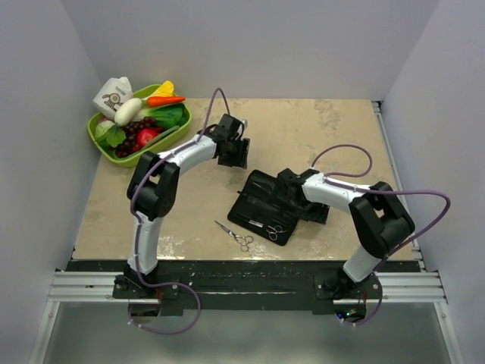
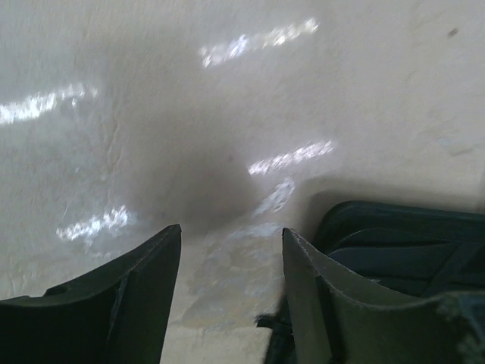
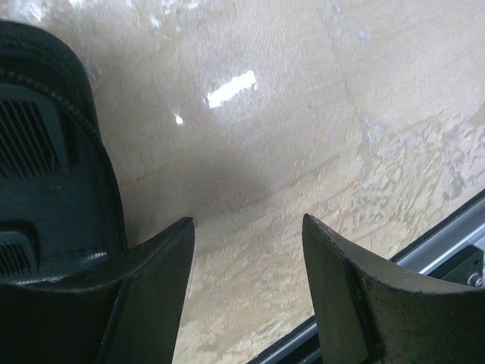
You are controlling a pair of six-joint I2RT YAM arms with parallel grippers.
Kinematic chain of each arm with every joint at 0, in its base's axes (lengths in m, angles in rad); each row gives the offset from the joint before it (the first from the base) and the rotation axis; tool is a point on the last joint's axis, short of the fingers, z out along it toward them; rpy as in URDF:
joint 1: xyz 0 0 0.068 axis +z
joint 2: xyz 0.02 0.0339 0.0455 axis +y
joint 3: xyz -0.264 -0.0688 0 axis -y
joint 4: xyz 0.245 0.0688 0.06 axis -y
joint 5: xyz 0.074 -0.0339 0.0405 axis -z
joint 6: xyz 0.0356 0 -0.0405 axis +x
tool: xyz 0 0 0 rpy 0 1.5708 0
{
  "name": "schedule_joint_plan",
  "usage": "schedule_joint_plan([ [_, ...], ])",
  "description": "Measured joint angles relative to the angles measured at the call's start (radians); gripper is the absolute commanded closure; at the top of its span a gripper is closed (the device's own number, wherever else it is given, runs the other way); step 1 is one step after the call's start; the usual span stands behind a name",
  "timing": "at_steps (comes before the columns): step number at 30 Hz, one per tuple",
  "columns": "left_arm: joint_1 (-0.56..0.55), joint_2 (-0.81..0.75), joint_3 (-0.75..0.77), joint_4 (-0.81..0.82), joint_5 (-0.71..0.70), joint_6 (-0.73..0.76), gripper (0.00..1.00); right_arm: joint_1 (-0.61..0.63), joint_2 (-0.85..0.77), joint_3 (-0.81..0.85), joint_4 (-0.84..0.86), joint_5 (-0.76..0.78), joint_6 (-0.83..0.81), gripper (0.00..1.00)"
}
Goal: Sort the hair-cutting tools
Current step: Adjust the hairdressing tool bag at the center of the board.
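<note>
One pair of slim silver scissors (image 1: 236, 237) lies on the bare table near the front edge, left of the case. A second pair (image 1: 274, 231) rests on the near corner of the open black case (image 1: 261, 203). My left gripper (image 1: 233, 152) (image 2: 231, 227) is open over bare table just beyond the case's far left corner, nothing between its fingers. The case's edge (image 2: 409, 243) shows to its right. My right gripper (image 1: 284, 184) (image 3: 246, 218) hangs open and empty by the case (image 3: 45, 152), where a ribbed black strip (image 3: 26, 140) shows.
A green tray (image 1: 176, 137) of toy fruit and vegetables, with a small carton (image 1: 114, 95), stands at the far left corner. White walls close in three sides. The metal rail (image 3: 447, 243) of the table's front edge shows in the right wrist view.
</note>
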Motion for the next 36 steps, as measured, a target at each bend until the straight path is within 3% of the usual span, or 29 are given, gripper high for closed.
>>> schedule_joint_plan([
  [7, 0.000, -0.076, -0.144, -0.079, -0.089, -0.008, 0.41, -0.021, 0.039, 0.034, 0.005, 0.037, -0.041, 0.36],
  [20, -0.044, -0.155, -0.275, -0.126, -0.090, 0.005, 0.41, -0.064, 0.225, 0.249, -0.001, 0.111, -0.156, 0.36],
  [36, -0.085, -0.269, -0.437, -0.106, -0.056, 0.005, 0.41, -0.077, 0.446, 0.606, 0.133, 0.006, -0.297, 0.35],
])
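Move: The tool bag lies askew between the hands, its middle about 16 cm back and 9 cm to the right of the left hand, some 5 cm lower. From the right hand the bag's middle is roughly 16 cm to the left, 4 cm ahead and a touch lower. The scissors on the bag are some 14 cm left and 4 cm back from the right hand; the loose scissors lie about 25 cm left and 6 cm back from it. The bag is turned counter-clockwise from its two sides with open fingers. The right hand, low beside its right side, sweeps forward about 17 cm, speeding up and curving left along it; the left hand sinks some 3 cm while going back-left, then draws on back along the bag's left side, about 14 cm in all, tilting slightly. Each pushes with the finger nearer the bag, without gripping. ##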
